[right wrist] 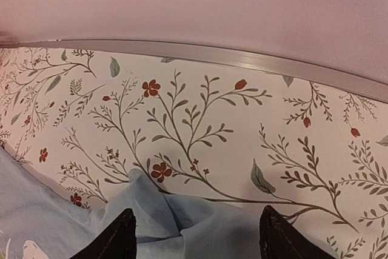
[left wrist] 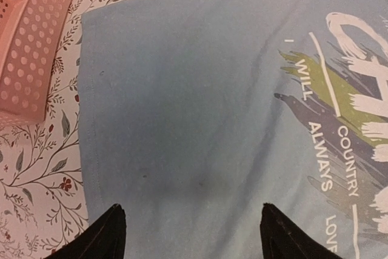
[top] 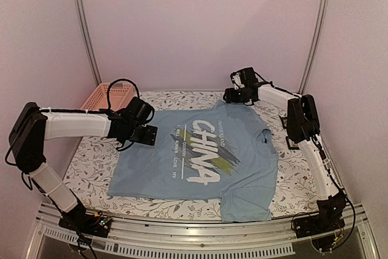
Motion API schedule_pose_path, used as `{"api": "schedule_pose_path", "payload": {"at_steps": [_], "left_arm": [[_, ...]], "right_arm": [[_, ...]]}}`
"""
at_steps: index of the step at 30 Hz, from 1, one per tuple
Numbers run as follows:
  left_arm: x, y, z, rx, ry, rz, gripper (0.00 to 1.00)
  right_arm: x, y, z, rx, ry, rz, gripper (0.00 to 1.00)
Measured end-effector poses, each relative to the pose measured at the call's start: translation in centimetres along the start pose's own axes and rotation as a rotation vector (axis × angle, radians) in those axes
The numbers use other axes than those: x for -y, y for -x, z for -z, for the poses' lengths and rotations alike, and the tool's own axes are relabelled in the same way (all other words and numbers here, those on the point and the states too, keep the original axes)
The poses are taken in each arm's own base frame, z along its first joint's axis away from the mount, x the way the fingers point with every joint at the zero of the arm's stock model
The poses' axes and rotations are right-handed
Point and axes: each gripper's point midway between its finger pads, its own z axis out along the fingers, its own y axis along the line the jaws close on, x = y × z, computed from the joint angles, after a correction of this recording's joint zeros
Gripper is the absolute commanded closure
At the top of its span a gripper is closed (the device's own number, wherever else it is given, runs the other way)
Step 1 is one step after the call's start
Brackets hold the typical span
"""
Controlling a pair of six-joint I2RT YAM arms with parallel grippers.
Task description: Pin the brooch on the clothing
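The clothing, a light blue T-shirt [top: 200, 159] with a white "CHINA" print, lies flat on the flowered table. My left gripper [top: 144, 133] hangs over the shirt's left hem. In the left wrist view it [left wrist: 191, 225] is open, with plain blue cloth [left wrist: 194, 113] below the wide-apart fingers. My right gripper [top: 233, 95] is at the shirt's far sleeve. It [right wrist: 197, 228] is open too, above a rumpled blue sleeve tip [right wrist: 151, 201] that lies loose on the tablecloth. The brooch is not visible in any view.
A pink perforated basket [top: 108, 96] stands at the back left, also in the left wrist view as the basket [left wrist: 27, 34]. The flowered tablecloth [right wrist: 200, 113] runs to a metal rail [right wrist: 200, 53] at the back wall. A small black square frame [top: 284, 121] lies by the right arm.
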Motion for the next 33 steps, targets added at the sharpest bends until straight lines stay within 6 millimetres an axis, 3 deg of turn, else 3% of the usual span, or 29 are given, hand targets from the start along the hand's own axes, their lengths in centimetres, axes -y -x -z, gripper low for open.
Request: {"api": "schedule_pose_path", "payload": {"at_steps": [4,11,16,18,24,27,31,33], "left_arm": [[0.4,-0.7,-0.6,-0.027,-0.014,-0.029,0.25],[0.6,-0.4,-0.5,-0.022,-0.020,-0.060,0.25],[0.6,-0.2,-0.5,-0.018,-0.021,-0.075,0.25],[0.6,-0.2,-0.5,-0.018,-0.020,-0.078,0.25],[0.5,-0.3,-0.5,-0.019,-0.015,-0.079,0.25],[0.4,-0.2,-0.5,-0.018,-0.008,-0.080,0.25],[0.0,-0.3,-0.3,-0.014,0.007,-0.081,0.25],[-0.2,-0.4,-0.3,-0.014,0.014,-0.083,0.25]], "right_arm": [[0.4,-1.7,-2.6,0.003,0.009,-0.024,0.57],[0.7,-2.2,-2.9,-0.007,-0.005,-0.067,0.99],[1.1,-4.6,-2.9,-0.080,-0.018,-0.057,1.00],[0.9,-4.6,-2.2,-0.097,-0.013,-0.052,1.00],[-0.4,-3.5,1.7,-0.109,0.011,-0.035,1.00],[-1.5,-4.1,4.4,-0.120,0.020,-0.028,1.00],[-3.8,-7.4,7.5,-0.158,0.048,-0.016,1.00],[-5.2,-10.4,8.7,-0.197,0.066,-0.013,0.99]]}}
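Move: The clothing's far sleeve end lies about 5 cm under my right fingers and perhaps 1 cm ahead, straight below sideways. From that hand the collar opening is roughly 19 cm back and 10 cm to the right; the far dark frame lies some 12 cm back and 18 cm right, the near one about 23 cm back and 19 cm right. From my left hand that sleeve end is roughly 27 cm ahead and 24 cm right. I sink my open right hand about 5 cm onto the clothing's far sleeve and close the fingers on the way down, pinching a fold between the tips. Then I lift about 5 cm and pull the pinched cloth back towards my base some 14 cm, quickening, tipping the fingers about 10 degrees further down. ##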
